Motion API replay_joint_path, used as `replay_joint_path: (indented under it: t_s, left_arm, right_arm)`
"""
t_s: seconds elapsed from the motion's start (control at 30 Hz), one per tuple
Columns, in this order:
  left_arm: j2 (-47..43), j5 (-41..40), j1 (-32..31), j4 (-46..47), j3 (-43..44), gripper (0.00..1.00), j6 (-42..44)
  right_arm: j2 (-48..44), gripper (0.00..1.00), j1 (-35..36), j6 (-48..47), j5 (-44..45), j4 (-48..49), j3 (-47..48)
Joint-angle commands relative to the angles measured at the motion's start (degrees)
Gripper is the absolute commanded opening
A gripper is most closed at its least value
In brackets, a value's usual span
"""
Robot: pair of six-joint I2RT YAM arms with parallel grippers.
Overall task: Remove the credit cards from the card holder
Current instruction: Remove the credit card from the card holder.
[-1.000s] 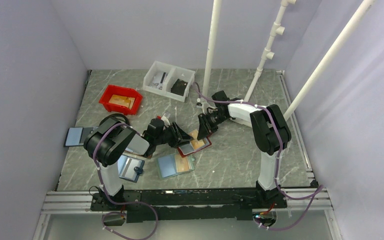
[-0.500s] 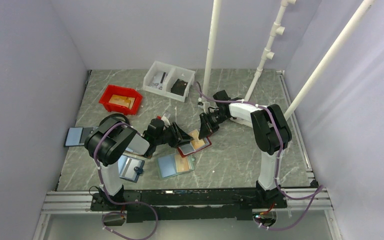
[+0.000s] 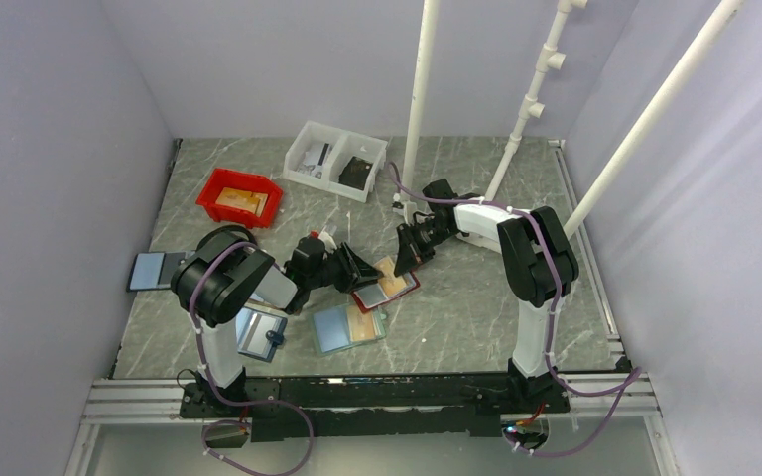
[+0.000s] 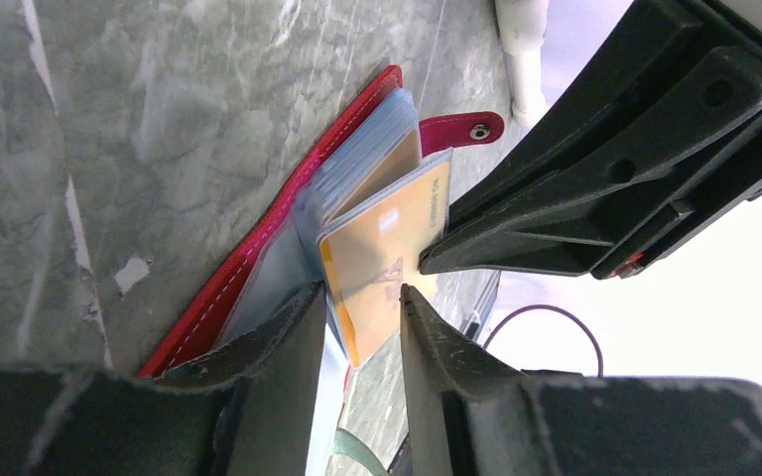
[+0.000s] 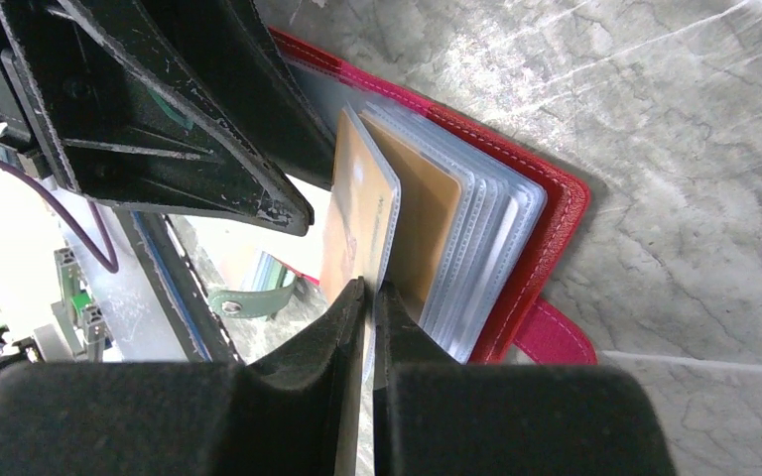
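The red card holder lies open on the table, its clear sleeves fanned up and its pink tab off to one side. A tan-orange credit card stands up out of the sleeves. My right gripper is shut on that card's edge. From the opposite side, my left gripper has its jaws apart with the card's lower corner in the gap. Its left finger rests against the holder's pale inside leaf. From above, the two grippers meet nose to nose over the holder.
A teal holder with an orange card lies just in front. A navy blue holder with grey inside sits by the left arm, and another flat holder is at the far left. A red bin, a white bin and white poles stand behind.
My right gripper's jaws have closed onto the tan-orange card. The left gripper's jaws have narrowed slightly. Neither arm has shifted noticeably.
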Motion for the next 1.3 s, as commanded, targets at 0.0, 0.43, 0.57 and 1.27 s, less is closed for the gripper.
replay_joint_path:
  t_s: [0.0, 0.43, 0.57, 1.27]
  left_arm:
    - [-0.1, -1.1, -0.1, 4.3, -1.1, 0.39, -0.9]
    - [-0.2, -1.2, -0.1, 8.8, -1.0, 0.30, -1.9]
    - [-1.3, -1.7, -0.1, 8.4, -0.7, 0.29, -1.4]
    - [-5.3, -0.4, 0.1, 1.4, 3.2, 0.06, 5.3]
  right_arm:
    - [1.4, 0.00, 1.0, -0.5, 2.3, -0.2, 1.2]
    - [3.7, 0.00, 3.5, -0.4, 8.2, -1.5, 2.4]
    - [3.4, 0.02, 3.1, -0.2, 10.2, -1.7, 2.5]
    - [-0.5, 0.09, 1.4, -1.4, 8.7, -2.2, 1.8]
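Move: The raised sleeve with its card stands between the two hands: its middle is about 2 cm right and 1 cm ahead of the left hand point, and some 1 cm left and level front-to-back from the right one, both at its height. The red card holder's middle lies about 2 cm back, 1 cm right and 2 cm below the left hand. The teal holder is roughly 10 cm back, 6 cm left and 3 cm below that same hand. Almost in place, drifting only about half a centimetre left and down, the left hand shuts its part-open fingers nearly fully on the left-hand edge of the raised sleeve and card. The right fingers keep their pinch on the opposite side; that hand shifts nearly 1 cm left, then back, sinking half a centimetre as its fingertips dip about 5 degrees. ##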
